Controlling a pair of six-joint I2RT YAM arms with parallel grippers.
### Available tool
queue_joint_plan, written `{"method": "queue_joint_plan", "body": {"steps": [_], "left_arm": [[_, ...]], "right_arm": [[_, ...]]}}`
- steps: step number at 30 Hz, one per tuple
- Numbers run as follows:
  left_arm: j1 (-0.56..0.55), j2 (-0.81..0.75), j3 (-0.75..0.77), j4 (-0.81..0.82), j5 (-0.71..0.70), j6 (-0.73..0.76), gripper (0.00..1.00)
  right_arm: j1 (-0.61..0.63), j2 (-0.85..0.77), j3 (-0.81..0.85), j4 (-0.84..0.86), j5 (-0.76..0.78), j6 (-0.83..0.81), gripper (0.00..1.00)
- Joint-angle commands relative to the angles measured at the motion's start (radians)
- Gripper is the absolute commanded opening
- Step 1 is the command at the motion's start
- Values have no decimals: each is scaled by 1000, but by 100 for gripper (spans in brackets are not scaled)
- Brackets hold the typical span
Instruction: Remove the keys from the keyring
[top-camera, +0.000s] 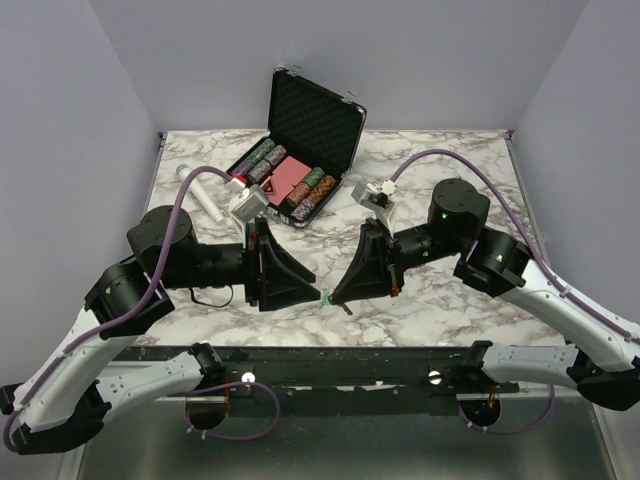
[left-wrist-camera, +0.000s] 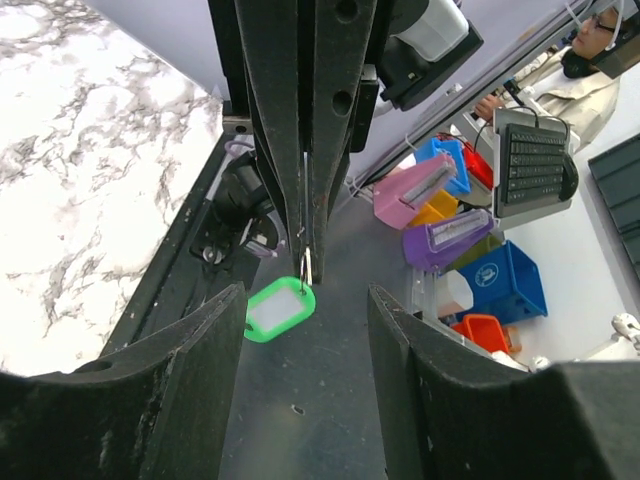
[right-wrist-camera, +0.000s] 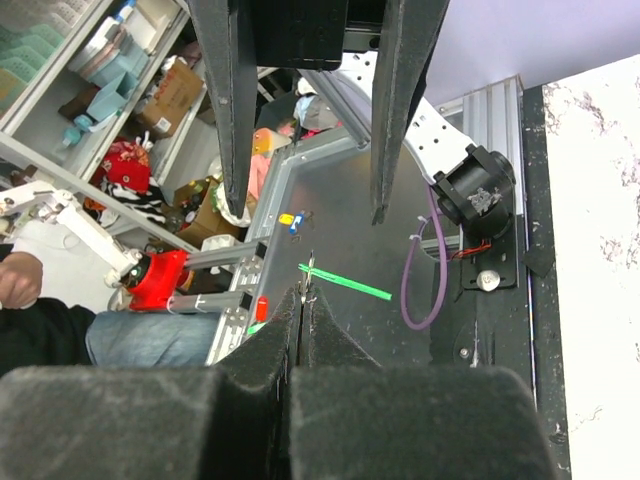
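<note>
My right gripper (top-camera: 336, 294) is shut on the keyring (right-wrist-camera: 311, 272), a thin grey metal loop that sticks out past its fingertips (right-wrist-camera: 298, 305). A small bright green key tag (left-wrist-camera: 280, 310) hangs from that keyring (left-wrist-camera: 307, 268); the tag (right-wrist-camera: 345, 284) shows edge-on in the right wrist view. My left gripper (left-wrist-camera: 305, 292) faces the right one with its jaws open. The tag sits just ahead of the gap, close to the left finger (left-wrist-camera: 200, 360), and touches neither finger. Seen from above, both grippers meet tip to tip over the table's near edge, with the green tag (top-camera: 325, 297) between them.
An open black case of poker chips (top-camera: 300, 150) stands at the back middle of the marble table (top-camera: 440, 310). A white cylinder (top-camera: 205, 196) lies to its left. The black rail of the arm bases (top-camera: 340, 365) runs along the near edge below the grippers.
</note>
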Motion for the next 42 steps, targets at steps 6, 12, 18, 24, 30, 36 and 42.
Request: {"method": "queue_joint_plan", "body": {"steps": [6,12,18,24,30,36,42], "left_arm": [[-57,65,46,30,-14,-17,50],[-99,77,49,35,-42,-21,35],[-122,106,78,-7,-54,-9,9],[-149,114,81,-26,-89,-14,0],[-198,93,47,33,-152,-61,0],[-307,94,29,81,-262,-81,0],[-352,128,55,72,-299,-74,0]], "right_arm": [[22,-13,45,-54,29,-18,1],[27,-20,43,-74,46,-26,1],[28,-36,44,-79,64,-38,1],[28,-51,33,-65,92,-38,1],[28,-109,-19,27,179,-12,1],[30,-157,-93,119,205,37,1],[28,-155,-79,98,208,28,1]]}}
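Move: Just beyond the left hand's open fingertips, about 3 cm to its right and level with it fore-and-aft and in height, is the keyring, pinched in the right hand's fingertips some 1 cm to the left of the right hand. From the left hand, the green tag hangs about 2 cm to the right, 1 cm back and 2 cm lower; a key dangles roughly 4 cm to the right, 2 cm back and 2 cm lower. Sliding about 3 cm to the right and slightly back, the left hand brings its open fingers up to the right hand's tips and shuts them on the small metal at the keyring, while the right keeps its pinch nearly in place. Then, tips together, both hands shift about 1.5 cm to the right and rise about 1 cm, the left also easing back. ##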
